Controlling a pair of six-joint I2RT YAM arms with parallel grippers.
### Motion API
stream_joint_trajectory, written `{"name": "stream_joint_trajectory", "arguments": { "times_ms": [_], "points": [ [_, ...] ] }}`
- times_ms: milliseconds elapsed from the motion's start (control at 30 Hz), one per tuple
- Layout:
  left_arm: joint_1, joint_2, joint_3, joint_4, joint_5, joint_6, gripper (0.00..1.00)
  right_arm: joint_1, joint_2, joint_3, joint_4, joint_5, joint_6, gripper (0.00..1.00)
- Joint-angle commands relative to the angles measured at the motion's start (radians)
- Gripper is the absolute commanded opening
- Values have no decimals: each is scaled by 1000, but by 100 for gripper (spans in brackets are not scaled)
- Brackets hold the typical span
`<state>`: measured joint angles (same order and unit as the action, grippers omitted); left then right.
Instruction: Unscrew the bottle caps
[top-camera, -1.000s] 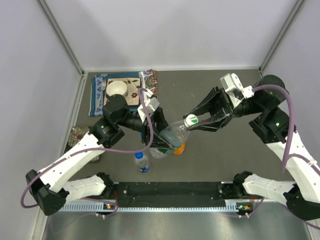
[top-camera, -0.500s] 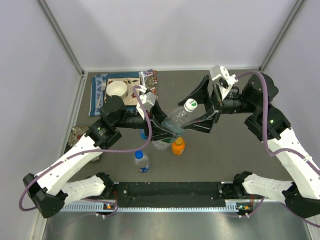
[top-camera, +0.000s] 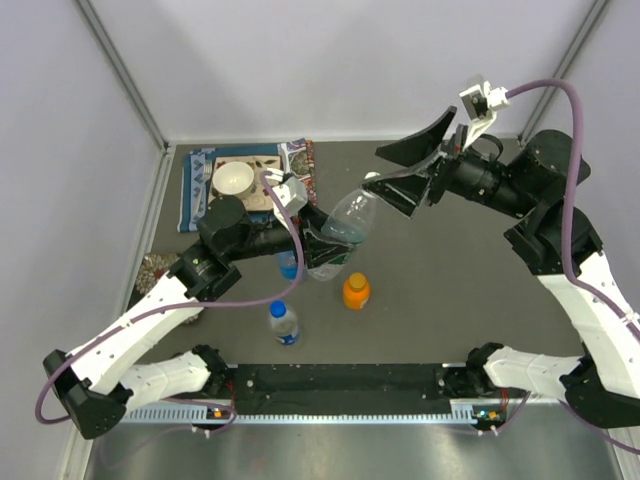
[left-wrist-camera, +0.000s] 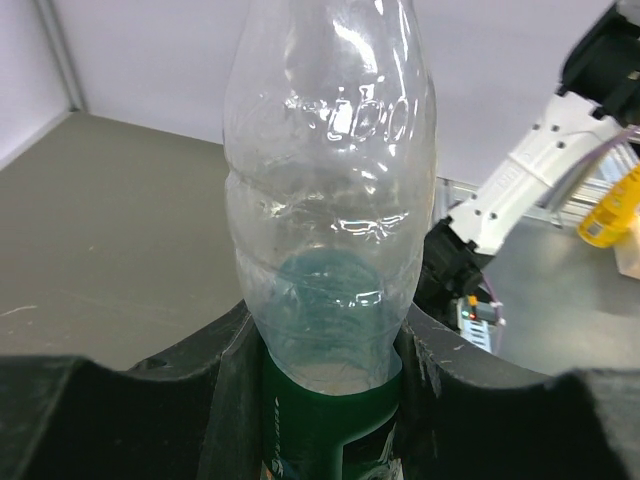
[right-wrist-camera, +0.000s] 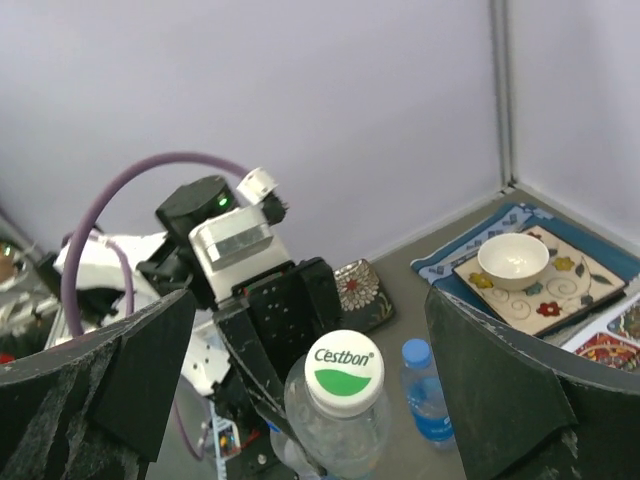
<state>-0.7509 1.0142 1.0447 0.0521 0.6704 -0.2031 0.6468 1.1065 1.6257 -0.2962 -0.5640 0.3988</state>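
My left gripper (top-camera: 322, 246) is shut on the clear greenish bottle (top-camera: 347, 222) and holds it tilted above the table, neck toward the far right. In the left wrist view the bottle (left-wrist-camera: 330, 210) sits between my black fingers (left-wrist-camera: 222, 372), above its green label. Its white cap (right-wrist-camera: 344, 372) with a green mark is on the neck. My right gripper (top-camera: 373, 168) is open, its jaws wide apart on either side of the cap without touching it (right-wrist-camera: 308, 296). The short orange bottle (top-camera: 356, 290) and a blue-capped bottle (top-camera: 284, 322) stand on the table. A second blue bottle (right-wrist-camera: 425, 392) stands behind the left gripper.
A patterned mat (top-camera: 198, 192) with a tray and a white bowl (top-camera: 232, 178) lies at the far left. A floral coaster (top-camera: 160, 270) lies by the left wall. A black rail (top-camera: 340, 380) runs along the near edge. Walls close in the far side and both sides.
My right gripper has drawn up and back from around the cap, still open. My left gripper has swung the bottle farther away, uncovering the orange bottle.
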Motion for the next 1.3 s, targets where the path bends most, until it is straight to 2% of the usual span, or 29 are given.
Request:
{"name": "stream_joint_trajectory", "arguments": {
  "times_ms": [0,133,300,400,600,967,1267],
  "points": [
    [-22,-28,-17,34,-167,62,24,7,15,36,-52,186,90,99],
    [-50,-23,-25,25,-339,100,24,37,29,42,-122,381,130,99],
    [-129,-26,-38,29,-633,160,22,51,50,42,-149,457,164,99],
    [-163,-19,-40,31,-742,191,22,71,72,62,-156,483,161,99],
    [-191,-3,-41,23,-821,195,20,83,111,76,-155,501,161,99],
    [-199,7,-41,9,-844,218,19,93,128,59,-130,506,144,82],
    [-200,9,-43,8,-844,220,18,96,144,49,-113,490,143,56]
  ]
}}
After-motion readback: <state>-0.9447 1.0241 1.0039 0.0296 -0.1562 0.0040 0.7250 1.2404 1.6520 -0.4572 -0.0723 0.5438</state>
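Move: The right hand, open and empty, is just above the white cap of the clear bottle: the cap lies some 3 cm below it, about 1 cm forward and 1 cm left. From the left hand, which already grips that bottle's body, the cap is roughly 13 cm up, 2 cm forward and 4 cm right. Some 35 cm below the left hand stand the orange bottle, about 2 cm ahead and 5 cm right, and the blue bottle, about 6 cm ahead and 10 cm left. Forward and down goes the right hand, about 8.5 cm out and 6.5 cm lower, swinging clockwise some 20 degrees and rolling its forward side down, to bring its open jaws around the white cap; only then do the fingers start closing, to a bit over half open. Keeping its grip, the left hand carries the bottle forward about 8 cm, turning counter-clockwise and sinking slightly. ##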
